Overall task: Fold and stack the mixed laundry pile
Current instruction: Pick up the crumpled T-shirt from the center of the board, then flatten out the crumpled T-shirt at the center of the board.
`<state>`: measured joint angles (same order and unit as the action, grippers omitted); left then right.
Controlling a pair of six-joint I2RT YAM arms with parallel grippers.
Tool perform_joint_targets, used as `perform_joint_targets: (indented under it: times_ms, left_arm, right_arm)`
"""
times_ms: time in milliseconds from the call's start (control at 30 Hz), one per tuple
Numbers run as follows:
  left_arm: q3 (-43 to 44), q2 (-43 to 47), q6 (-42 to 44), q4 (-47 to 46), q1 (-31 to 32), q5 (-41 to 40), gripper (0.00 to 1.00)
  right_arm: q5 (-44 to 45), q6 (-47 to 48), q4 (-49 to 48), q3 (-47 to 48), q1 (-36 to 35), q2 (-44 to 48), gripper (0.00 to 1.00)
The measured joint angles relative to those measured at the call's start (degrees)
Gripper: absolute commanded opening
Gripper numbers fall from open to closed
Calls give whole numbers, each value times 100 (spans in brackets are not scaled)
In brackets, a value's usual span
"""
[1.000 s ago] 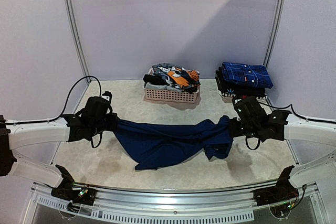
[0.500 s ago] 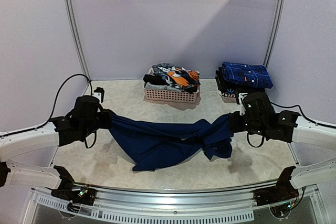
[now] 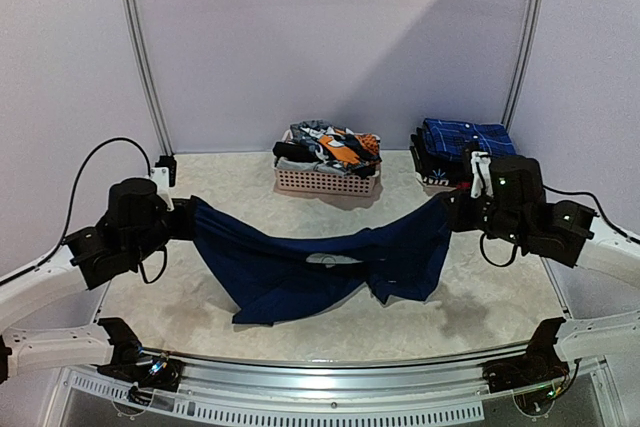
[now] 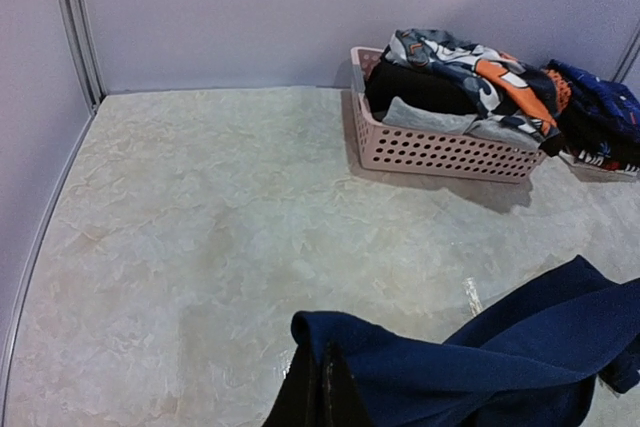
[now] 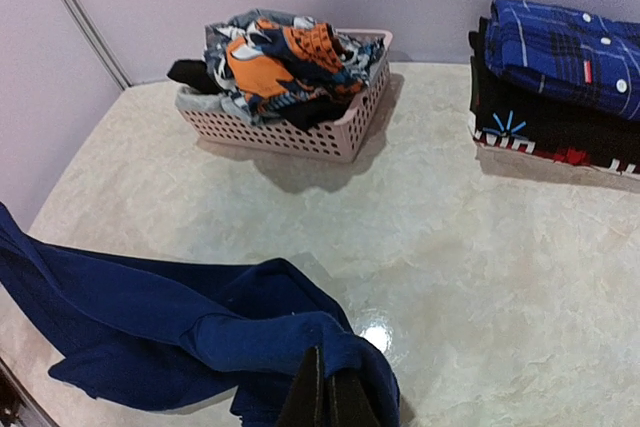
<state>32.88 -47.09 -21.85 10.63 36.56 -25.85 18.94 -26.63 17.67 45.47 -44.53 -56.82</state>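
A navy T-shirt [image 3: 320, 262] hangs stretched between my two grippers above the table, sagging in the middle with its lower edge on the surface. My left gripper [image 3: 186, 217] is shut on its left end [image 4: 330, 339]. My right gripper [image 3: 452, 211] is shut on its right end [image 5: 330, 342]. The rest of the mixed laundry pile [image 3: 330, 145] lies heaped in a pale pink basket [image 3: 328, 181] at the back: an orange-patterned garment [image 5: 265, 62] over black and grey pieces [image 4: 420, 92].
A stack of folded clothes [image 3: 462, 152], blue plaid on top of black, stands at the back right of the table [image 3: 250, 187]. Pale walls close in the back and both sides. Cables run along the left [image 3: 95, 162] and right edges.
Both grippers have moved up, the left one also slightly outward, pulling the navy T-shirt wider and tauter between them. Its bunched right part has spread out.
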Motion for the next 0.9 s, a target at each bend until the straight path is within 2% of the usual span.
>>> perform_joint_targets:
  times_ms: [167, 367, 633, 900]
  left_arm:
    - [317, 297, 28, 138, -2, 422, 0]
    - [1117, 782, 96, 229, -4, 863, 0]
    - [2361, 1036, 323, 479, -4, 1443, 0]
    - [3504, 1078, 424, 605, -4, 2618, 0]
  right_arm:
    - [-24, 186, 103, 656, 0, 350, 0]
    - [-468, 603, 179, 2022, 4, 396, 0]
    - [-1784, 1137, 754, 3244, 9, 404, 0]
    - [-3154, 1497, 1672, 4662, 9, 592, 0]
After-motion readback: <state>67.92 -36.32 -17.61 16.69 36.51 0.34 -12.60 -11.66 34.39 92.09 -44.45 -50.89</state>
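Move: Both hands already hold the navy T-shirt by its upper corners, about 60 cm apart. From the left hand its sagging middle lies some 31 cm right, 3 cm back and 15 cm down; from the right hand, about 28 cm left, 3 cm back and 17 cm down. The laundry basket stands some 24 cm ahead and 28 cm left of the right hand; the folded stack, 24 cm ahead and 12 cm right of it. Both hands keep their pinch and swing the T-shirt up some 30 cm while drawing back, fingers tipping upward. ##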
